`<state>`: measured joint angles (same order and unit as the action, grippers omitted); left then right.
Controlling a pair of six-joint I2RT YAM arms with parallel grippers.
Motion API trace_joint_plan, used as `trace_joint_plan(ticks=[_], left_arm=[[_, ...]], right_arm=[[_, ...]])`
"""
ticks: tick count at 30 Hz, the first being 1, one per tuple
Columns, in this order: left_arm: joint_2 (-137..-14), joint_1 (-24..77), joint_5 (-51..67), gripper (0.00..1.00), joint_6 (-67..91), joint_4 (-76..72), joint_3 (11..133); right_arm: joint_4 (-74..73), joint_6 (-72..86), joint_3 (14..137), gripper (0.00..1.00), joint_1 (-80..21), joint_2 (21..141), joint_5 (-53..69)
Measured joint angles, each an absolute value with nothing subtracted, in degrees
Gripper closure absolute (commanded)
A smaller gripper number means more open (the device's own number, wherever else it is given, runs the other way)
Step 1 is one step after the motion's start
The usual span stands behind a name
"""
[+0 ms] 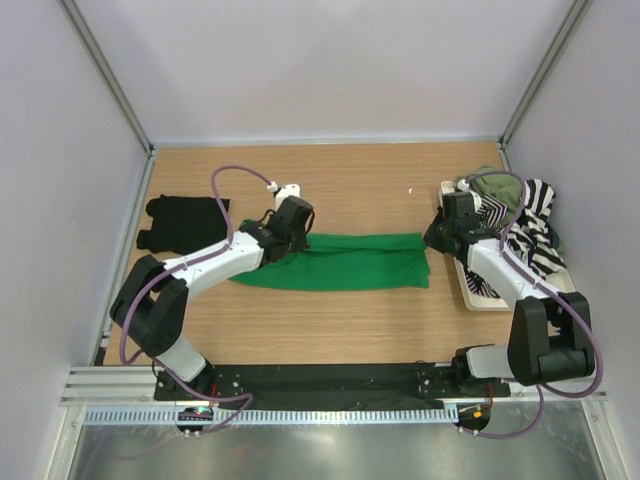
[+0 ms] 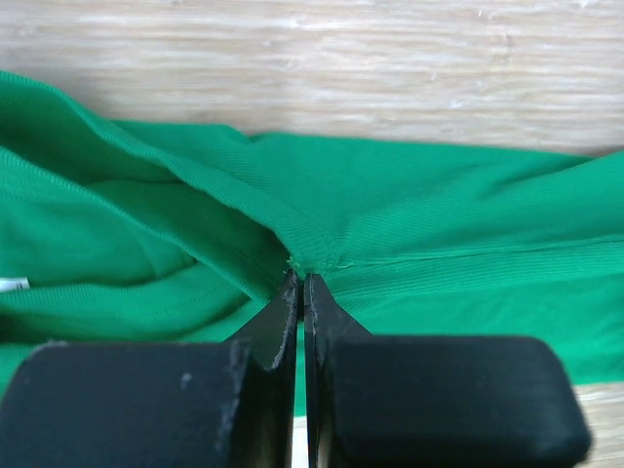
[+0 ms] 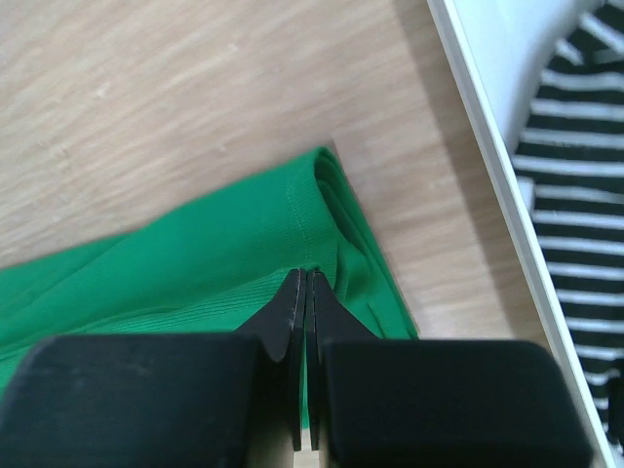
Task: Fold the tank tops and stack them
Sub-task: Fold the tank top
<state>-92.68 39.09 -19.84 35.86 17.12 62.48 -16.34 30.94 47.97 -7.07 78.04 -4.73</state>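
Observation:
The bright green tank top (image 1: 350,262) lies in a long band across the middle of the table. My left gripper (image 1: 281,244) is shut on its left end, and the left wrist view shows the tips (image 2: 300,278) pinching a seam of the green cloth (image 2: 409,214). My right gripper (image 1: 430,240) is shut on the right end, with its tips (image 3: 305,275) closed on the hem of the green top (image 3: 195,263). A folded black tank top (image 1: 185,222) rests at the far left. A striped tank top (image 1: 535,225) and an olive one (image 1: 495,183) are heaped at the right.
A white tray (image 1: 472,290) at the right edge holds the striped and olive heap; its rim (image 3: 497,166) runs close beside the right gripper. Grey walls enclose the table on three sides. Bare wood lies in front of and behind the green top.

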Motion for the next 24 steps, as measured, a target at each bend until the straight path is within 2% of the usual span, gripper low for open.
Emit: trace_joint_plan(ticks=[10, 13, 16, 18, 21, 24], left_arm=[[-90.08, 43.53, -22.96, 1.00, 43.38, 16.10, 52.62], [-90.94, 43.81, -22.96, 0.97, 45.98, 16.03, 51.16], [-91.55, 43.88, -22.98, 0.87, 47.81, 16.03, 50.37], [-91.55, 44.05, -23.18, 0.73, 48.62, 16.05, 49.89], [-91.33, 44.18, -23.97, 0.59, 49.80, 16.08, 48.88], [-89.43, 44.21, -24.93, 0.51, 50.65, 16.45, 47.20]], right_arm=[[-15.49, 35.35, 35.99, 0.98, -7.09, 69.58, -4.60], [-15.03, 36.84, 33.89, 0.91, -7.09, 69.87, -4.58], [-14.90, 37.82, 33.23, 0.82, -7.11, 70.94, -4.60], [-14.79, 38.15, 32.97, 0.72, -7.11, 71.33, -4.82], [-14.66, 38.59, 32.49, 0.67, -7.11, 70.94, -5.23], [-15.00, 38.85, 32.05, 0.62, -7.11, 68.77, -5.72]])
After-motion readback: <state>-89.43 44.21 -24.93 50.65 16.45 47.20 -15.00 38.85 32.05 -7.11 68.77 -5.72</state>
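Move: Both hands already pinch the green tank top's folded-back edge. Its near edge, to be covered, lies about 9 cm back of each hand and 8 cm below. From the left hand, the strap end is some 12 cm left, 2 cm farther out and 8 cm down; the black tank top is roughly 27 cm left, 9 cm ahead and 9 cm down. The tray's middle is about 18 cm right of the right hand, 3 cm ahead and 7 cm down. Bring both grippers back and down together, about 7 cm back and 6 or 7 cm down, laying the pinched green edge over the lower layer near its near edge. Let the left drift slightly left, tipping both hands down a little; near the bottom, open the fingers nearly halfway and let go of the cloth. ##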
